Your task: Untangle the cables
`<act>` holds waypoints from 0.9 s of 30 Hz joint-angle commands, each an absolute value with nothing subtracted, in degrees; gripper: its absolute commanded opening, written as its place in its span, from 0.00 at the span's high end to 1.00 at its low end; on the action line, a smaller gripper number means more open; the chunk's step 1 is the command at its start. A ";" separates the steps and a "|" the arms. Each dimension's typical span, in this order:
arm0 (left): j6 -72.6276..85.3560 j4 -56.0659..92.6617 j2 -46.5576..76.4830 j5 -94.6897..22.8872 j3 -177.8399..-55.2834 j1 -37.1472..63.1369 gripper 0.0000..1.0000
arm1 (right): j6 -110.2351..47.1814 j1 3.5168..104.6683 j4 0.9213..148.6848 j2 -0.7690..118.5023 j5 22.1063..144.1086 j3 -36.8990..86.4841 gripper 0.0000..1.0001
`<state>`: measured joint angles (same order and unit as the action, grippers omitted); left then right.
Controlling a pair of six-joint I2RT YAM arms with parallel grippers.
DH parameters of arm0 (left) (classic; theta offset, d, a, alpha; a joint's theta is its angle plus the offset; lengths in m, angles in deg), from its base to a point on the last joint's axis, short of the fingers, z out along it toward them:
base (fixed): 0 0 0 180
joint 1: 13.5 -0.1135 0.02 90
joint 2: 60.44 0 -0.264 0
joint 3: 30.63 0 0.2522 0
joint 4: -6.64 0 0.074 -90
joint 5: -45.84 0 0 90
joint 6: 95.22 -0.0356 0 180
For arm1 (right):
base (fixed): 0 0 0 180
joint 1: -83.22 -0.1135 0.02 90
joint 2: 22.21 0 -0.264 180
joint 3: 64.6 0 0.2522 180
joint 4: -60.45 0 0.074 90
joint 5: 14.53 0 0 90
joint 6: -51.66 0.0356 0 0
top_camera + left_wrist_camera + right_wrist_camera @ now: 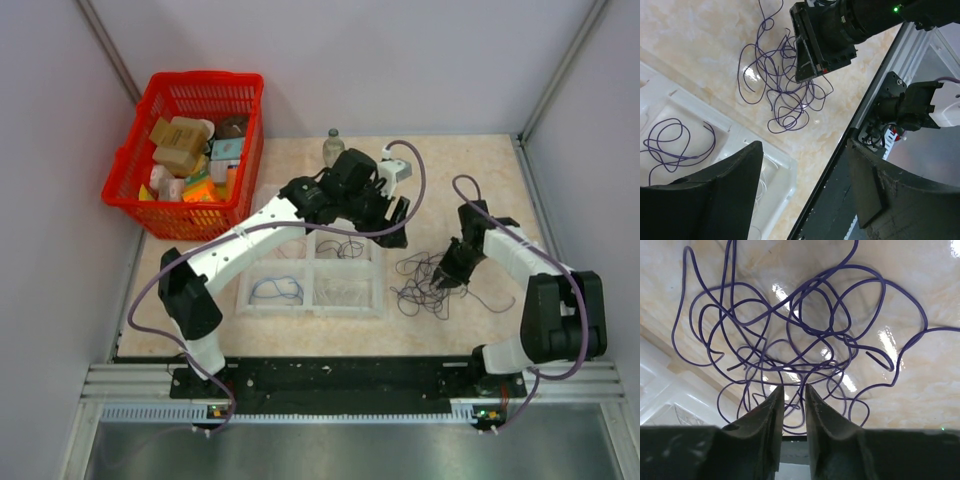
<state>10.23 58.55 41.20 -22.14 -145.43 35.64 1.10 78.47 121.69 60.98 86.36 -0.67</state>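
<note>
The cables (425,283) lie as a loose bunch of thin dark purple loops on the beige table, right of the clear tray (376,300). My right gripper (447,276) is down on the bunch. In the right wrist view its fingertips (794,388) stand a narrow gap apart, with strands of the cables (805,330) crossing just ahead of them. My left gripper (396,226) hovers over the tray's far right corner. In its own view the left gripper (805,150) is wide open and empty, looking down at the cables (785,85) and the tray (782,162).
The tray's compartments hold single wires: a purple one (675,145) at the far right, a bluish loop (275,290) at the near left, and pale strands (340,290). A red basket (135,200) of boxes stands far left, with a small bottle (333,147) behind the tray.
</note>
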 commanded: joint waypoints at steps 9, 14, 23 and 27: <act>12.88 45.11 39.66 -21.23 -142.39 37.56 0.27 | -3.88 79.09 134.48 42.67 75.65 14.43 1.00; 16.05 33.96 39.58 -18.24 -140.37 37.65 0.26 | -7.75 79.18 139.16 38.17 74.85 29.03 1.00; 17.29 19.29 32.21 -12.70 -134.93 38.61 0.09 | -10.57 79.18 137.23 37.90 80.37 50.39 1.00; 17.63 15.14 28.51 -13.05 -132.73 39.76 0.01 | -6.36 79.18 131.18 37.55 91.70 49.10 1.00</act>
<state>16.98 26.58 35.37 -15.32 -133.69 38.44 -8.69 78.53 136.01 37.20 81.03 49.06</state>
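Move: The purple cable tangle lies right at my right hand's fingertips, its middle about 1 cm ahead, 2 cm left and 1 cm below, with a strand between my open fingers. The white cable compartment is some 21 cm to the left and 2 cm back; the dark cable compartment is about 21 cm left and 8 cm ahead. From my left hand the tangle lies roughly 12 cm right, 3 cm back and 21 cm down. I shut my right fingers on the purple strand among the coils and pull it up off the tangle, fast and nearly straight, some 37 cm, while the wrist swings the fingers from pointing down to pointing forward, about 60 degrees. My empty left hand waits, then eases about 5 cm right and 7 cm up, tipping its fingertips up and spreading them fully. ##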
